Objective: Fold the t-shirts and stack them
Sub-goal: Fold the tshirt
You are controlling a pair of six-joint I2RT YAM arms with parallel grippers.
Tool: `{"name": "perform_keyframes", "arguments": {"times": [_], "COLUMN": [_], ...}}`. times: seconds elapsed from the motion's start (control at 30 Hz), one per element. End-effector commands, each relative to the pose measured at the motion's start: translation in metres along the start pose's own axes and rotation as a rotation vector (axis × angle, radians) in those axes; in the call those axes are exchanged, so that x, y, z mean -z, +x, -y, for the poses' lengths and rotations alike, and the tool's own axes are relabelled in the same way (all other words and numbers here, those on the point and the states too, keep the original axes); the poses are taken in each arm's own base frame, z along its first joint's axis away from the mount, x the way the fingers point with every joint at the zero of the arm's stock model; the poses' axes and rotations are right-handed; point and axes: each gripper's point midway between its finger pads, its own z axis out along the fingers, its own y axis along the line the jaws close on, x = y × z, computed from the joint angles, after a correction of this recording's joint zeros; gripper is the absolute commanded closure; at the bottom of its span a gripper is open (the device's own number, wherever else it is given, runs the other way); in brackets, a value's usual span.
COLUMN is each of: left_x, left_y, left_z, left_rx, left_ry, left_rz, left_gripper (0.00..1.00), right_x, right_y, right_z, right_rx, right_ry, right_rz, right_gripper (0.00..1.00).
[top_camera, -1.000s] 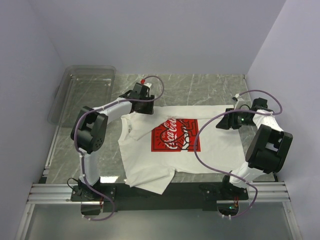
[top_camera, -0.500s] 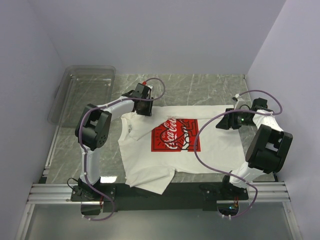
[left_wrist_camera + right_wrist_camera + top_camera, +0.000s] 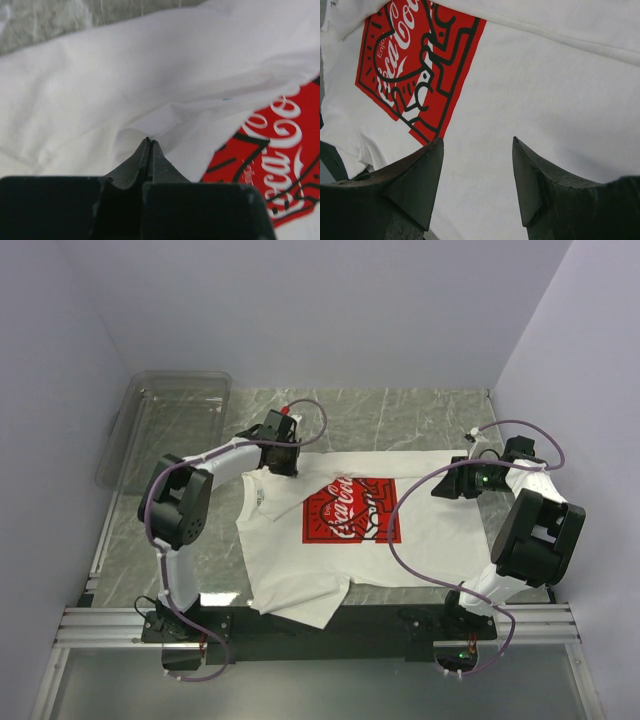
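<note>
One white t-shirt [image 3: 295, 560] with a red square print [image 3: 352, 512] lies spread on the marble table, its collar to the left. My left gripper [image 3: 283, 467] sits at the shirt's far left shoulder. In the left wrist view its jaws [image 3: 149, 142] are shut, pinching a raised fold of the white t-shirt [image 3: 100, 90] beside the print [image 3: 280, 150]. My right gripper [image 3: 447, 486] hovers over the shirt's far right corner. In the right wrist view it [image 3: 477, 140] stands open above flat white fabric [image 3: 545, 85], with nothing between the fingers.
A clear plastic bin [image 3: 180, 375] stands at the far left of the table. Purple walls close in the left, back and right. The arms' bases and a metal rail [image 3: 320, 625] run along the near edge, where the shirt's sleeve hangs over.
My left gripper has closed onto the shirt's fabric at the far left shoulder and shifted slightly. The right arm has not moved.
</note>
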Motion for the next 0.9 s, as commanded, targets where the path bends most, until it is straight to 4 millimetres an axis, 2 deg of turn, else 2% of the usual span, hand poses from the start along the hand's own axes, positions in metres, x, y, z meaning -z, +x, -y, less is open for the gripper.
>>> {"name": "perform_keyframes", "arguments": {"times": [0.0,0.03,0.2,0.23,0.3,0.33,0.37,0.43,0.5,0.53,0.57,0.6,0.63,0.67,0.77,0.8,0.87], "left_x": [0.045,0.046,0.067,0.069,0.08,0.081,0.086,0.089,0.101,0.104,0.106,0.124,0.133,0.155,0.178,0.184,0.182], "left_y": [-0.026,-0.016,-0.002,0.01,0.019,0.033,0.042,0.076,0.094,0.101,0.1,0.089,0.085,0.065,0.034,0.021,0.019], "left_z": [0.024,0.024,0.046,0.053,0.067,0.071,0.081,0.095,0.112,0.113,0.112,0.119,0.12,0.118,0.1,0.082,0.067], "left_rx": [-0.004,0.002,0.002,0.0,-0.019,-0.025,-0.035,-0.064,-0.102,-0.099,-0.099,-0.116,-0.113,-0.118,-0.093,-0.067,-0.07], "left_ry": [0.097,0.108,0.234,0.282,0.357,0.387,0.447,0.495,0.548,0.542,0.513,0.532,0.536,0.508,0.389,0.288,0.204], "left_rz": [0.117,0.105,0.107,0.077,0.064,0.033,-0.002,-0.102,-0.137,-0.14,-0.118,-0.057,-0.023,0.097,0.284,0.36,0.369], "left_gripper": [0.99,0.99,0.99,0.99,0.99,0.99,0.93,0.83,0.56,0.36,0.14,0.16,0.18,0.2,0.19,0.17,0.14], "right_x": [0.006,0.006,0.009,0.009,0.011,0.012,0.012,0.012,0.012,0.012,0.013,0.013,0.013,0.013,0.012,0.011,0.011], "right_y": [-0.011,-0.01,-0.011,-0.012,-0.013,-0.014,-0.013,-0.014,-0.015,-0.014,-0.014,-0.014,-0.014,-0.015,-0.013,-0.013,-0.013], "right_z": [-0.009,-0.008,-0.009,-0.009,-0.009,-0.009,-0.009,-0.008,-0.008,-0.008,-0.008,-0.008,-0.007,-0.007,-0.006,-0.006,-0.006], "right_rx": [0.046,0.044,0.042,0.046,0.044,0.046,0.044,0.044,0.045,0.044,0.043,0.043,0.046,0.048,0.04,0.038,0.039], "right_ry": [-0.007,-0.007,-0.006,-0.005,-0.006,-0.004,-0.004,-0.003,-0.003,-0.004,-0.003,-0.002,0.003,0.004,0.001,-0.003,-0.002], "right_rz": [0.033,0.032,0.038,0.043,0.046,0.05,0.05,0.053,0.053,0.051,0.052,0.051,0.051,0.052,0.047,0.045,0.045], "right_gripper": [0.36,0.36,0.36,0.36,0.36,0.36,0.36,0.36,0.36,0.36,0.36,0.36,0.36,0.36,0.36,0.36,0.36]}}
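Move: The left hand's closed fingers already pinch the turned-over sleeve. Its landing spot, by the red print's far left corner, lies about 10 cm back, 4 cm right and 2 cm below. The print's middle is 8 cm back and 14 cm right, the neck label some 5 cm back and 8 cm left. From the right hand, the landing spot is roughly 33 cm left, 5 cm back and 7 cm down. The left hand draws the sleeve back about 12 cm over the shirt, opens, retreats farther, then rises 10 cm. ##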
